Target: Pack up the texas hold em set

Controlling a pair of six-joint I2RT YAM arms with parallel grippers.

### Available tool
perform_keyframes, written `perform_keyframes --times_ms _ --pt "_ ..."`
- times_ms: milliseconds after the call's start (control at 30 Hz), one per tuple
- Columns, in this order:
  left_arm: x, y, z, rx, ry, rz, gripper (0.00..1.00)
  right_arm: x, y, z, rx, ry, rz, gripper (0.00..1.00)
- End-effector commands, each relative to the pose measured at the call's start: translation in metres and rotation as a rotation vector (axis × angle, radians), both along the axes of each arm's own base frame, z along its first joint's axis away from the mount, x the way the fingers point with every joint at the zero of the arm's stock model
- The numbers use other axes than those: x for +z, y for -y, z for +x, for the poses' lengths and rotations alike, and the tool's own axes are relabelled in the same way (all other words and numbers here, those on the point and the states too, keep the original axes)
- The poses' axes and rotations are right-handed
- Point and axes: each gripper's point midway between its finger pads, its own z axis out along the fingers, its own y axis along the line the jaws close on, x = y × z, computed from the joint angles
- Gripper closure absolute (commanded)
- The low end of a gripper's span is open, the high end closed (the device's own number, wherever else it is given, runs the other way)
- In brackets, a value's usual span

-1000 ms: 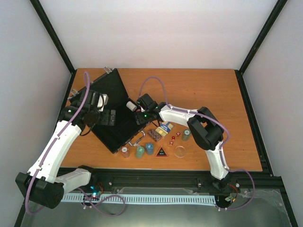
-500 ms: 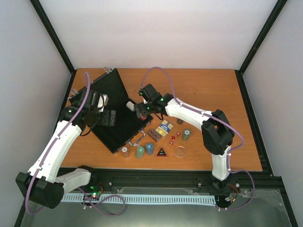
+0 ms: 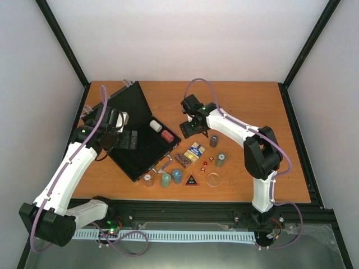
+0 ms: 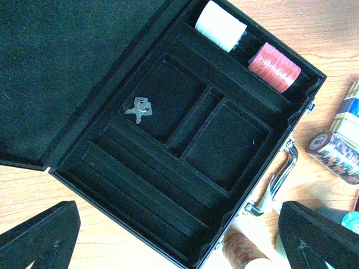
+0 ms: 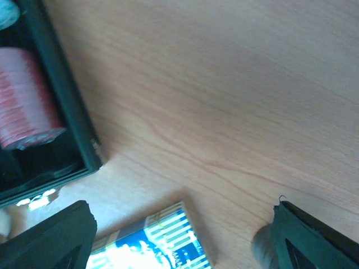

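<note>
The black case (image 3: 132, 143) lies open at the left of the table, its lid folded back. In its far slot sit a white chip stack (image 3: 155, 125) (image 4: 220, 25) and a red chip stack (image 3: 167, 135) (image 4: 274, 67) (image 5: 25, 106). My left gripper (image 3: 127, 140) (image 4: 179, 246) hovers open over the tray, holding nothing. To the right of the case my right gripper (image 3: 189, 128) (image 5: 182, 238) hangs open above bare table, with a blue card deck (image 3: 196, 150) (image 5: 151, 246) below it. A grey chip stack (image 3: 213, 140) (image 5: 261, 246) stands by its right finger.
In front of the case are loose chip stacks (image 3: 147, 179) (image 3: 166, 180) (image 3: 177, 176), another stack (image 3: 221, 159), a second deck (image 3: 182, 160), red dice (image 3: 207, 162), a black triangle (image 3: 192, 180) and a clear disc (image 3: 213, 179). Small keys (image 4: 140, 109) lie in a shallow compartment of the tray.
My right gripper has drawn back to the right, off the case, and the red chip stack now lies in the slot beside the white one. The left arm has stayed put.
</note>
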Motion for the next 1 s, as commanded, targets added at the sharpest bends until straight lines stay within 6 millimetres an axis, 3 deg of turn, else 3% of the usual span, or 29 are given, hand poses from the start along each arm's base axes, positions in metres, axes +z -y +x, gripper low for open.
perform_keyframes --times_ms 0,233,967 --pt "0.004 0.002 0.006 -0.004 0.019 0.003 0.0 0.001 -0.023 -0.018 0.134 -0.028 0.006 0.14" --pt "0.001 0.0 0.006 0.002 0.01 0.013 0.0 -0.022 -0.047 -0.023 0.181 -0.069 0.029 0.12" --pt "-0.003 -0.003 0.002 0.005 0.003 0.029 0.0 -0.057 -0.091 0.018 0.144 -0.087 0.086 0.11"
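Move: The red chip roll lies in the open case about 12 cm to the right gripper's left, roughly level with it fore and aft (some 1 cm back) and about 7 cm down. The white roll shares its channel, some 5 cm farther out and 6 cm farther left. From this gripper the card box is about 8 cm back and 2 cm right, the dark chip roll 3 cm back and 11 cm right. From the left gripper, the red roll is about 15 cm right, 9 cm ahead, 18 cm below. Bring the open right gripper about 8 cm left to the red roll, first drawing it back some 3 cm, then sinking about 4 cm, and finally sweeping it forward and left. Turn it about 10 degrees counter-clockwise on the way, keep the fingers apart, and push the roll's near end with the left finger, along the channel towards the white roll. ##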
